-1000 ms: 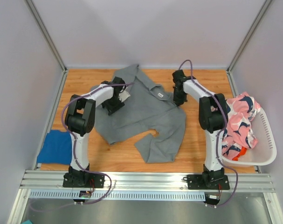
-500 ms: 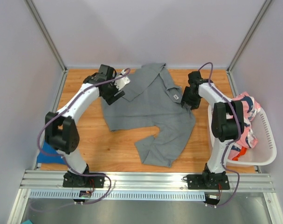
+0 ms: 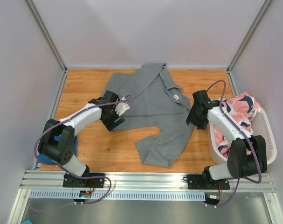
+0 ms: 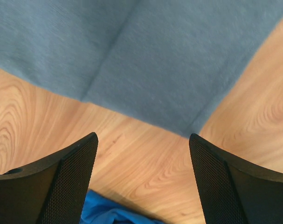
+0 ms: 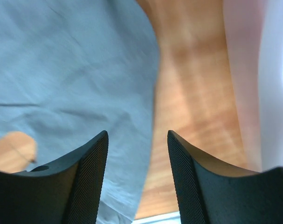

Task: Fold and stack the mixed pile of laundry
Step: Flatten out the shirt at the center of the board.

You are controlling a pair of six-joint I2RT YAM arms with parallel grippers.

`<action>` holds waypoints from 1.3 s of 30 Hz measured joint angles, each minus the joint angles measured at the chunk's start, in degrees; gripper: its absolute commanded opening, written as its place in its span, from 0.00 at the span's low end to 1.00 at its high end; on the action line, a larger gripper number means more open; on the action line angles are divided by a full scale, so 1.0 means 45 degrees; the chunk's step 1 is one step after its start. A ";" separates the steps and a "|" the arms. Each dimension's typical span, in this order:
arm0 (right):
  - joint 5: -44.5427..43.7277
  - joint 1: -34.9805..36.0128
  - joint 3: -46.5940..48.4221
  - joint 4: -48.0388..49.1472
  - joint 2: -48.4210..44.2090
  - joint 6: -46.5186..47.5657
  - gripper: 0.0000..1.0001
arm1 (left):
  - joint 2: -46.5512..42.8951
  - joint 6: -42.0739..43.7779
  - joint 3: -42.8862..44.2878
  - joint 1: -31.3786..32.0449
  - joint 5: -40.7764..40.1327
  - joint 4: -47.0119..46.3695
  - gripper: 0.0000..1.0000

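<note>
A long grey garment lies spread flat over the middle of the wooden table. My left gripper hovers open at its lower left hem; in the left wrist view the gripper has bare wood and some blue cloth between its fingers, the grey cloth lying just beyond. My right gripper hovers open at the garment's right edge; the right wrist view shows the gripper straddling that grey edge, holding nothing. A blue garment lies at the left, mostly behind my left arm. A pink patterned garment fills the basket.
A white slotted basket stands at the right edge of the table, close to my right arm, and shows as a pale wall in the right wrist view. Blue cloth lies under the left wrist. Grey walls enclose the table.
Both grippers carried the grey garment back and to the right, spread it, let go and drew back toward the near side. The right jaws went from shut to open; the left widened.
</note>
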State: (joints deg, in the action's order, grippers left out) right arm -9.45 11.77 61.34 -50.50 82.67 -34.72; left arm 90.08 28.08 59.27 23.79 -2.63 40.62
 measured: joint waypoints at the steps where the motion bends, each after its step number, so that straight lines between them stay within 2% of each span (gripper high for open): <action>1: 0.0146 -0.0005 -0.0661 0.0000 -0.0277 -0.0233 0.56 | 0.0039 -0.0223 -0.0049 0.0044 -0.0102 -0.0291 0.87; 7: 0.1185 0.0219 -0.3279 0.1010 -0.0753 -0.1098 0.56 | 0.0413 -0.1137 -0.0209 0.0277 -0.0102 -0.1423 0.84; 16: 0.1375 0.0233 -0.3410 0.2035 -0.0029 -0.1671 0.54 | 0.0039 -0.1025 -0.1413 0.0899 0.0656 -0.1690 0.85; 19: 0.1345 0.0199 -0.3424 0.2375 0.0680 -0.1753 0.44 | -0.0053 -0.0918 -0.1870 0.0894 0.0073 -0.1962 0.84; 22: 0.1360 0.0151 -0.3283 0.2477 0.0996 -0.1758 0.20 | -0.0024 -0.0928 -0.2030 0.0874 -0.0568 -0.2331 0.82; 25: 0.1423 0.0117 -0.3293 0.2579 0.1005 -0.1787 0.09 | 0.0024 -0.0952 -0.2040 0.0874 -0.1209 -0.2793 0.80; 26: 0.1438 0.0117 -0.3298 0.2623 0.1001 -0.1787 0.03 | 0.0039 -0.0976 -0.2050 0.0869 -0.1438 -0.2963 0.80; 29: 0.1477 0.0117 -0.3303 0.2735 0.0996 -0.1787 0.00 | 0.0058 -0.1020 -0.2064 0.0816 -0.1676 -0.3283 0.78; 32: 0.1496 0.0117 -0.3303 0.2759 0.0986 -0.1758 0.00 | 0.0058 -0.1127 -0.2064 0.0704 -0.1569 -0.3415 0.63; 33: 0.1501 0.0117 -0.3303 0.2759 0.0981 -0.1749 0.00 | 0.0058 -0.1205 -0.2064 0.0593 -0.1413 -0.3458 0.51; 35: 0.1515 0.0117 -0.3283 0.2744 0.0952 -0.1695 0.00 | 0.0058 -0.1345 -0.2064 0.0374 -0.1200 -0.3521 0.39; 36: 0.1530 0.0117 -0.3249 0.2705 0.0923 -0.1651 0.00 | 0.0058 -0.1409 -0.2064 0.0170 -0.1069 -0.3565 0.25; 39: 0.1574 0.0121 -0.2875 0.2482 0.0636 -0.1506 0.00 | 0.0058 -0.1515 -0.2035 -0.0481 -0.0826 -0.3570 0.00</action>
State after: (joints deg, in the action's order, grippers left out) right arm -2.37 12.32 48.40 -39.33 85.54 -41.50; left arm 90.35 21.26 50.11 21.63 -6.35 24.56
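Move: The shirt's near-left corner lies about 2 cm ahead of the left hand, 1 cm to its right and 4 cm below; the folded blue cloth is roughly 22 cm to that hand's left and 10 cm back. The shirt's right edge waits about 4 cm behind the right hand, 2 cm to its left and 8 cm down. From the right hand, the collar label is some 10 cm ahead and 8 cm left, the basket's middle about 20 cm right and 3 cm back. The shirt's right edge is pinched by the right hand, which drops about 8 cm while drawing back towards it and slightly left, shuts its fingers there, then starts to lift forward. The near-left corner is taken by the left hand: sinking some 3 cm, it makes a small loop right and back, returns left and forward, and closes nearly shut on the cloth while easing left. ##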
